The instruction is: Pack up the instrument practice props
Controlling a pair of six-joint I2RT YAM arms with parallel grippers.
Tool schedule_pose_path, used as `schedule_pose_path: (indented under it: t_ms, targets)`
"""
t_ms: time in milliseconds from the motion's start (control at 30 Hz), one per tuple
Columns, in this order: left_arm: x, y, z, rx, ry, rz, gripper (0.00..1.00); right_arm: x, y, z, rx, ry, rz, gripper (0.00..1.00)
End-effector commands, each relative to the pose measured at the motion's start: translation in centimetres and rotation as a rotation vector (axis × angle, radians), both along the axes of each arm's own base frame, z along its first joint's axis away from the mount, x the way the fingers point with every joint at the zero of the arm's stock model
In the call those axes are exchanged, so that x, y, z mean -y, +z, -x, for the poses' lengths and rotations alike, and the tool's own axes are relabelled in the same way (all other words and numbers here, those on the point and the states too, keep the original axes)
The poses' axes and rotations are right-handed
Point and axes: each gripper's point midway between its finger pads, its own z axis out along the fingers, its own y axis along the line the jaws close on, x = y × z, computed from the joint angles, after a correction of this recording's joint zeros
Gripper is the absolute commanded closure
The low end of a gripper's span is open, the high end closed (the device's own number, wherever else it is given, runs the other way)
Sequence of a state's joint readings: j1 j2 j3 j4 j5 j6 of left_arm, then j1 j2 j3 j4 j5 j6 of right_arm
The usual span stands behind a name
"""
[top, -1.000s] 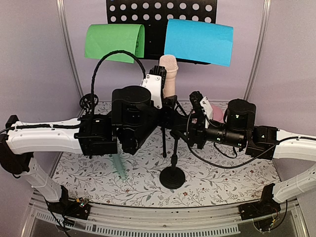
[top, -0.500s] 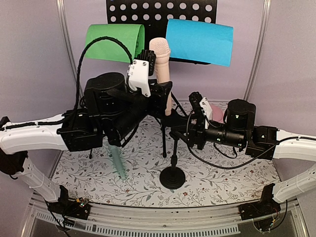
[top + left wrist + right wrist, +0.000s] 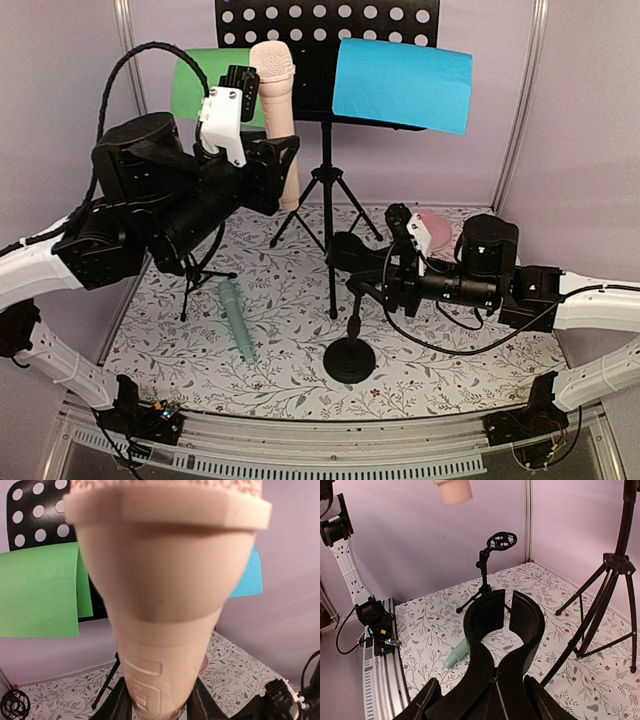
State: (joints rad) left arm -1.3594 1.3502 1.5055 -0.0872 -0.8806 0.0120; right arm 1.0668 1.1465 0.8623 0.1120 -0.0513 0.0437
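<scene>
My left gripper is shut on the lower body of the pink toy microphone, held upright and high in front of the black perforated music rack. The microphone fills the left wrist view. My right gripper is shut on the C-shaped clip of a mic support with a round base; the clip is empty. The mint tube lies on the mat. A second small tripod support stands at the left. Green and blue sheets hang on the rack.
The rack's tripod legs stand mid-table, close behind the held clip. A round pink plate lies at the back right. Metal frame posts rise at both back corners. The floral mat covers the table.
My left arm has lifted the pink microphone up and to the left, away from the clip. My right gripper has kept its hold on the clip, almost unmoved.
</scene>
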Motion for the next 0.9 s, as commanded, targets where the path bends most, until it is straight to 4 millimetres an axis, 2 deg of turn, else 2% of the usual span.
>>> schedule_pose_path:
  t_ms: [0, 100, 233, 333, 467, 667, 767, 867]
  targets:
    - [-3.3, -0.9, 0.3, -0.017, 0.036, -0.049, 1.0, 0.6, -5.8, 2.0, -0.121, 0.074, 0.086, 1.0]
    - [-4.8, -3.3, 0.2, -0.099, 0.032, -0.065, 1.0, 1.4, -7.6, 2.3, -0.16, 0.056, 0.092, 1.0]
    - [-7.2, -6.5, 0.0, -0.221, 0.068, -0.078, 1.0, 1.8, -8.0, 2.0, -0.156, 0.026, 0.082, 1.0]
    - [-8.2, -7.7, 0.1, -0.275, 0.059, -0.063, 1.0, 1.7, -7.8, 1.6, -0.142, 0.016, 0.08, 1.0]
    - [-10.2, -10.1, -0.4, -0.399, 0.078, -0.056, 1.0, 1.6, -6.5, 0.8, -0.111, -0.018, 0.066, 1.0]
    - [-13.3, -14.4, -1.1, -0.619, 0.114, -0.041, 1.0, 3.3, -3.9, -2.7, 0.012, -0.226, 0.077, 1.0]
    - [-14.7, -16.9, -1.5, -0.732, 0.144, -0.021, 1.0, 5.6, -4.5, -5.4, 0.058, -0.424, 0.15, 1.0]
    - [-16.2, -19.1, -1.8, -0.826, 0.189, 0.008, 1.0, 6.6, -5.3, -6.2, 0.067, -0.497, 0.202, 1.0]
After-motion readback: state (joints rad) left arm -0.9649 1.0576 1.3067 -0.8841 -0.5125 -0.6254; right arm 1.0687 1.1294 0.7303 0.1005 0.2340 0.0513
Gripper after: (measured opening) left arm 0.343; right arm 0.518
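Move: The left hand, still holding the peach microphone, has the green microphone on the table about 17 cm to its left, 6 cm ahead and 46 cm below; the round-holder tripod stands roughly 30 cm left, 23 cm ahead and 36 cm below that hand. The right hand still grips the clip of the black stand, whose base hangs some 6 cm back and 22 cm below it. The music stand's near leg tip is about 9 cm ahead of the right hand, 4 cm left and 30 cm down. Carry the peach microphone away from the black stand with the left gripper, about 15 cm left and as far down, towards the green microphone, tipping the fingers down some 35 degrees and keeping the grip. With the right, lower the black stand about 8 cm towards the table, pause, then ease it right and forward with a slight rise, turning clockwise, clip still held. ##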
